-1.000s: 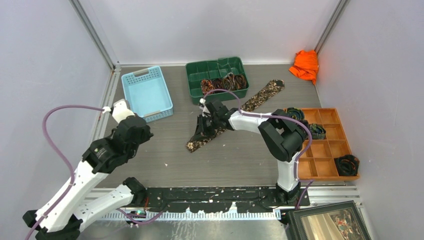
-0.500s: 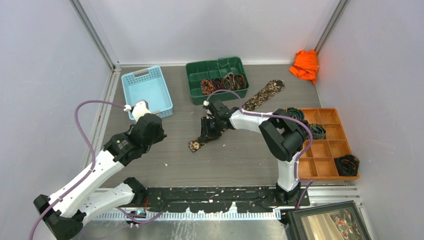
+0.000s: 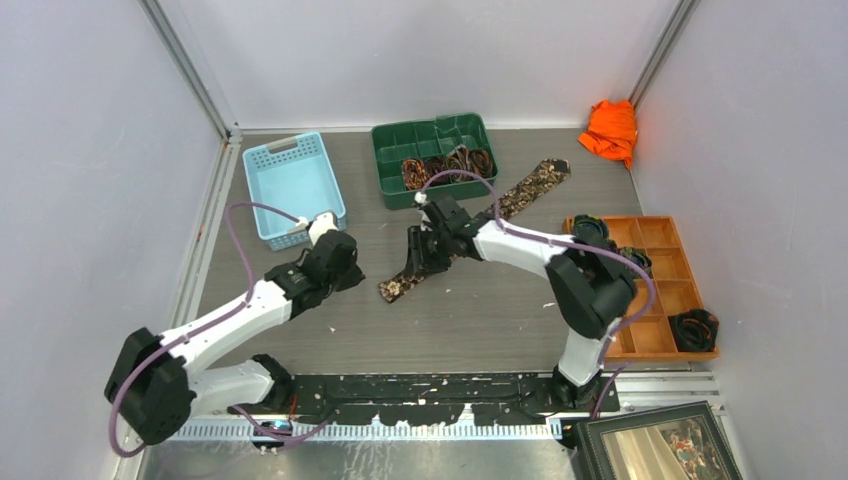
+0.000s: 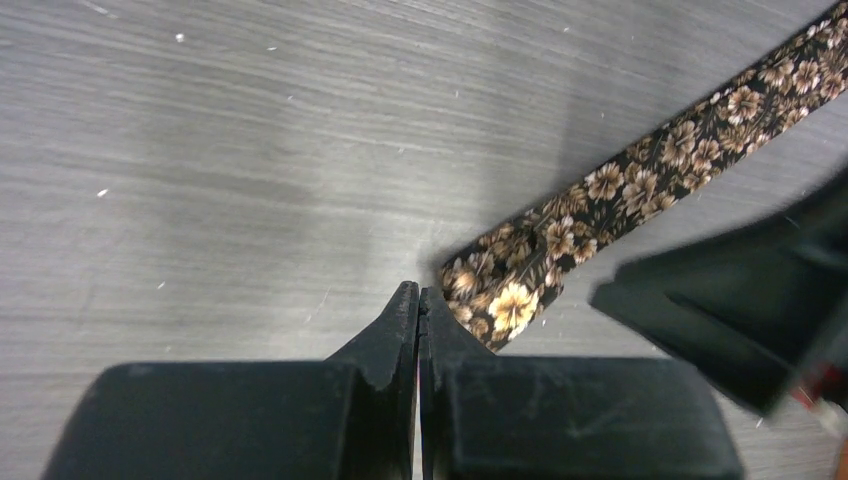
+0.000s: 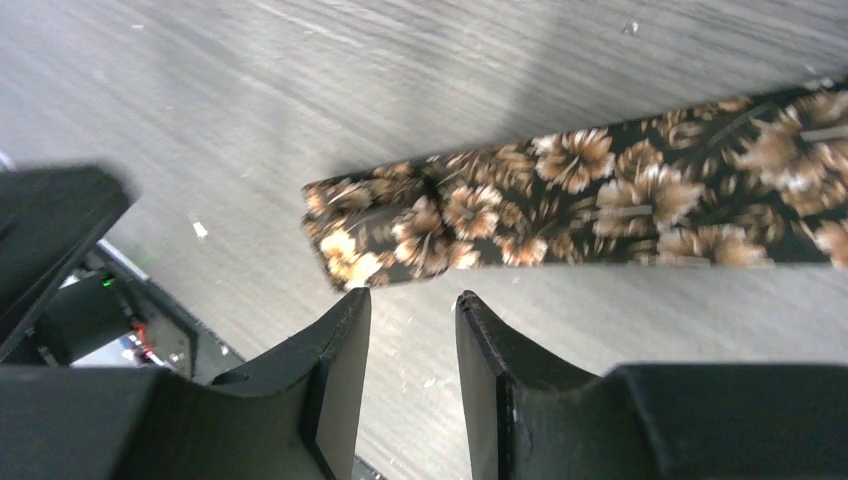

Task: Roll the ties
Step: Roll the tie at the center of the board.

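Note:
One tie (image 3: 505, 205), dark with brown and tan flowers, lies flat and diagonal across the middle of the table, its narrow end (image 3: 392, 290) at the near left. That end (image 5: 400, 235) looks doubled over and lies just ahead of my right gripper (image 5: 412, 300), which stands open with nothing between its fingers. In the top view the right gripper (image 3: 412, 262) hovers over the tie's lower part. My left gripper (image 4: 418, 292) is shut and empty, its tip above the table just left of the tie's end (image 4: 510, 290). Rolled ties (image 3: 445, 165) sit in the green bin.
A light blue basket (image 3: 292, 185) stands at the back left, beside the green bin (image 3: 395, 140). An orange compartment tray (image 3: 660, 300) at the right holds dark coils (image 3: 693, 328). An orange cloth (image 3: 610, 128) lies in the far right corner. A picture frame (image 3: 655, 440) sits near right.
My left arm has swung right and forward to the tie's narrow end. The right gripper's jaws have opened and it has shifted slightly right.

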Controlling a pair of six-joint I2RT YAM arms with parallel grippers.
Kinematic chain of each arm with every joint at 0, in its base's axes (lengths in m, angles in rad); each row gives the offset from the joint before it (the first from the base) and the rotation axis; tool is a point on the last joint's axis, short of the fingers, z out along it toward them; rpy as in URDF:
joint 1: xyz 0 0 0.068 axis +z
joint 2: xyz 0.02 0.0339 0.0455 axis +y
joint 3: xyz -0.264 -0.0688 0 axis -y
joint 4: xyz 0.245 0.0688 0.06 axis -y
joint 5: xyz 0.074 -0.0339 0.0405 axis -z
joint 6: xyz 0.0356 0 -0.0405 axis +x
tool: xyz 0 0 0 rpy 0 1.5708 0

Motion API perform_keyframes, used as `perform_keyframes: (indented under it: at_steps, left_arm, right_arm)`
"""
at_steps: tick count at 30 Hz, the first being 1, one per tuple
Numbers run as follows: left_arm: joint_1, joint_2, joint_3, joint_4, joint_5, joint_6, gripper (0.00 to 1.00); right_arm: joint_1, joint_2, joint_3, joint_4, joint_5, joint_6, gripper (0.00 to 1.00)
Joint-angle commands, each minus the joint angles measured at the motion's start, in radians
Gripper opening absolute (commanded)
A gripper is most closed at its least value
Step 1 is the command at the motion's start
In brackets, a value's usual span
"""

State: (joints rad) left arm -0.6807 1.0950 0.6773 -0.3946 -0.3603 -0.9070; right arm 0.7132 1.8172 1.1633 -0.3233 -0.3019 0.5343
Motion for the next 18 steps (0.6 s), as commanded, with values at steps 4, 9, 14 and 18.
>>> perform_keyframes:
  at_steps: [4, 9, 14, 18]
  left_arm:
    - [0.085, 0.151, -0.032, 0.326, 0.134, 0.047, 0.0]
    - [0.117, 0.264, -0.051, 0.452, 0.202, 0.054, 0.0]
    - [0.136, 0.372, -0.074, 0.563, 0.313, 0.025, 0.0]
    - [0.139, 0.378, -0.103, 0.567, 0.318, 0.014, 0.0]
  right_arm:
    - [0.013, -0.255, -0.135, 0.083, -0.009, 0.08, 0.32]
    - [0.048, -0.28, -0.245, 0.153, -0.055, 0.15, 0.01]
    - [0.087, -0.235, -0.37, 0.392, -0.123, 0.293, 0.01]
    - [0.091, -0.174, -0.444, 0.584, -0.146, 0.386, 0.01]
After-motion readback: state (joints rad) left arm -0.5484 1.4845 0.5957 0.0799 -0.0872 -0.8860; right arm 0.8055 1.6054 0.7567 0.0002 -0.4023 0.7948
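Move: The near end of the tie, just begun as a small fold, lies about 6 cm to the left hand's right, level with it front to back and some 9 cm below; the blue basket is some 18 cm ahead and 14 cm left of that hand. From the right hand the same end is about 4 cm back, 4 cm left and 4 cm below, while the green box stands roughly 23 cm ahead and 4 cm right. Down to the board just left of the tie's folded end comes the left hand, its fingers still shut, sinking about 8 cm while going forward and a little right. The right hand, clear above the tie, lifts some 5 cm and shuts its half-open fingers on nothing, then travels back and down to the tie's near side, about 9 cm back in all, tilting slightly. ##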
